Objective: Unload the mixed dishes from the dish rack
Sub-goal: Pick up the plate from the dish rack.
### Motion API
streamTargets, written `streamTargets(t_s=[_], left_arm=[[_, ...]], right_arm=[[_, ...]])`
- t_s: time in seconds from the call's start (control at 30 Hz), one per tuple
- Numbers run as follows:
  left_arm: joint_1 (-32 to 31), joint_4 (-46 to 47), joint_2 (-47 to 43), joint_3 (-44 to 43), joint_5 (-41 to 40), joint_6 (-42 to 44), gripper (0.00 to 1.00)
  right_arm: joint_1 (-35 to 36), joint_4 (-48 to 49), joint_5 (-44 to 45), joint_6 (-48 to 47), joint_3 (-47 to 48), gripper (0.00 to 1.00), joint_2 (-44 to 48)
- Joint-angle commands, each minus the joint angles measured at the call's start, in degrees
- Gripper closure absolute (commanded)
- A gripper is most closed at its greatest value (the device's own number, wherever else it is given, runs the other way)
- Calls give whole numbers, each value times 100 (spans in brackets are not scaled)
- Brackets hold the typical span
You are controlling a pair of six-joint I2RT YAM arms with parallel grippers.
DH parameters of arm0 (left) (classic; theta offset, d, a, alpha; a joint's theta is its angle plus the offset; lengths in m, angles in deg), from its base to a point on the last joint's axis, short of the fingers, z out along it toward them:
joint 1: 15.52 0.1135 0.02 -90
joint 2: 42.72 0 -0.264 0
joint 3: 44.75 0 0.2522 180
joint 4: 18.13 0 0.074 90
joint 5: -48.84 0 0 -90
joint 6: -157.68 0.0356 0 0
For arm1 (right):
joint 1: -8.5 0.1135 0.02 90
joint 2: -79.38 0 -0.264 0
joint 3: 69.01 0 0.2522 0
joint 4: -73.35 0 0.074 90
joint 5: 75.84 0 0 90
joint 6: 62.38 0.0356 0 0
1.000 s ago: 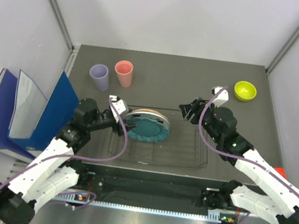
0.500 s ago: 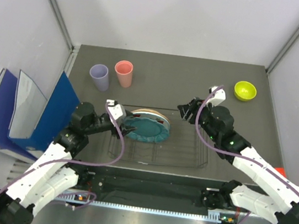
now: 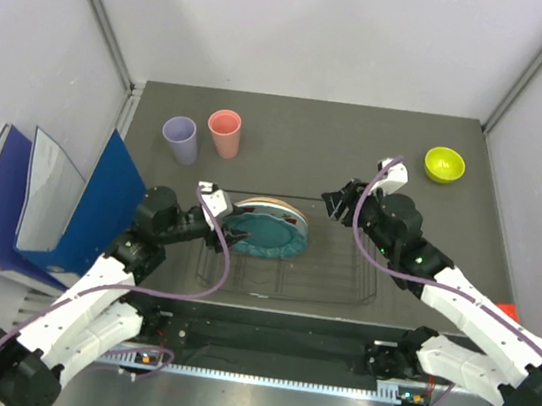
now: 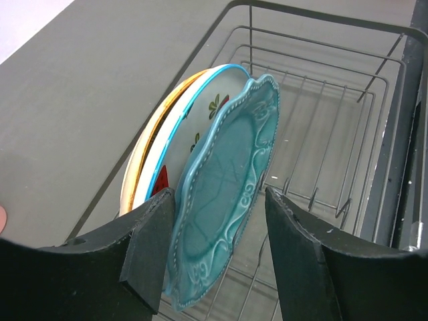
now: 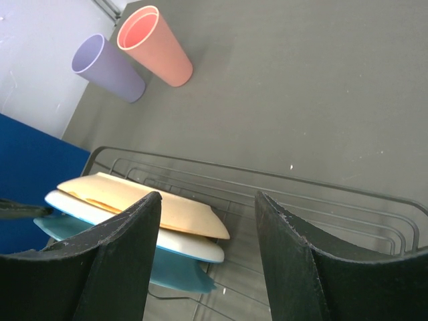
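Observation:
The dish rack holds three plates standing on edge at its left end. From front to back they are the teal scalloped plate, the white plate with red marks and the peach plate. My left gripper is open, its fingers on either side of the teal plate's lower rim with gaps showing. My right gripper hangs open and empty over the rack's back rail, right of the plates. The lavender cup, salmon-pink cup and yellow-green bowl stand on the table.
Blue binders lean against the left wall beside the left arm. Grey enclosure walls close in the table on three sides. A small red object shows at the right edge. The rack's right half holds only wire tines.
My left gripper has pushed slightly forward over the teal plate's rim and its jaws have narrowed a little. The right gripper has shifted slightly left and stayed open.

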Motion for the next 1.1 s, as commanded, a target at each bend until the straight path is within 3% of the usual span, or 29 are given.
streamTargets(t_s=[0.0, 0.13, 0.37, 0.6, 0.8, 1.0, 1.07], left_arm=[[-56, 407, 168, 52, 63, -88, 39], [-91, 539, 449, 61, -7, -150, 43], [-126, 917, 941, 113, -227, -247, 59], [-152, 997, 1214, 70, -306, -317, 65], [-258, 856, 1223, 43, -464, -177, 78], [-346, 557, 1030, -36, -614, 34, 100], [-346, 400, 942, -80, -622, 78, 100]], right_arm=[[97, 305, -11, -7, 3, 41, 0], [97, 367, -11, 19, -49, 41, -9], [97, 411, -11, 72, -120, 42, 52], [97, 446, -12, 116, -155, 42, 52], [97, 437, -11, 125, -199, 42, 88], [97, 481, -73, 186, -190, 42, 9], [97, 481, -91, 177, -164, 42, -44]])
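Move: The teal plate stands on edge in the dish rack. Its middle is about 7 cm to the right of my left hand, 3 cm ahead and some 5 cm lower, with its left rim close to my open fingers. The white plate stands directly beyond it, about 2 cm farther out, and the orange-rimmed plate 2 cm beyond that one. From my idle right hand, the teal plate is about 14 cm to the left, 6 cm back and 8 cm below. With my left hand I reach about 3 cm forward and 2.5 cm down, easing slightly right, onto the upper left rim of the teal plate. One finger goes into the gap before the white plate and the other stays on the near face. I close from about 60 to 30 percent open until both pads pinch the rim and the grip load rises; then I stay there, still pointing mostly right. ##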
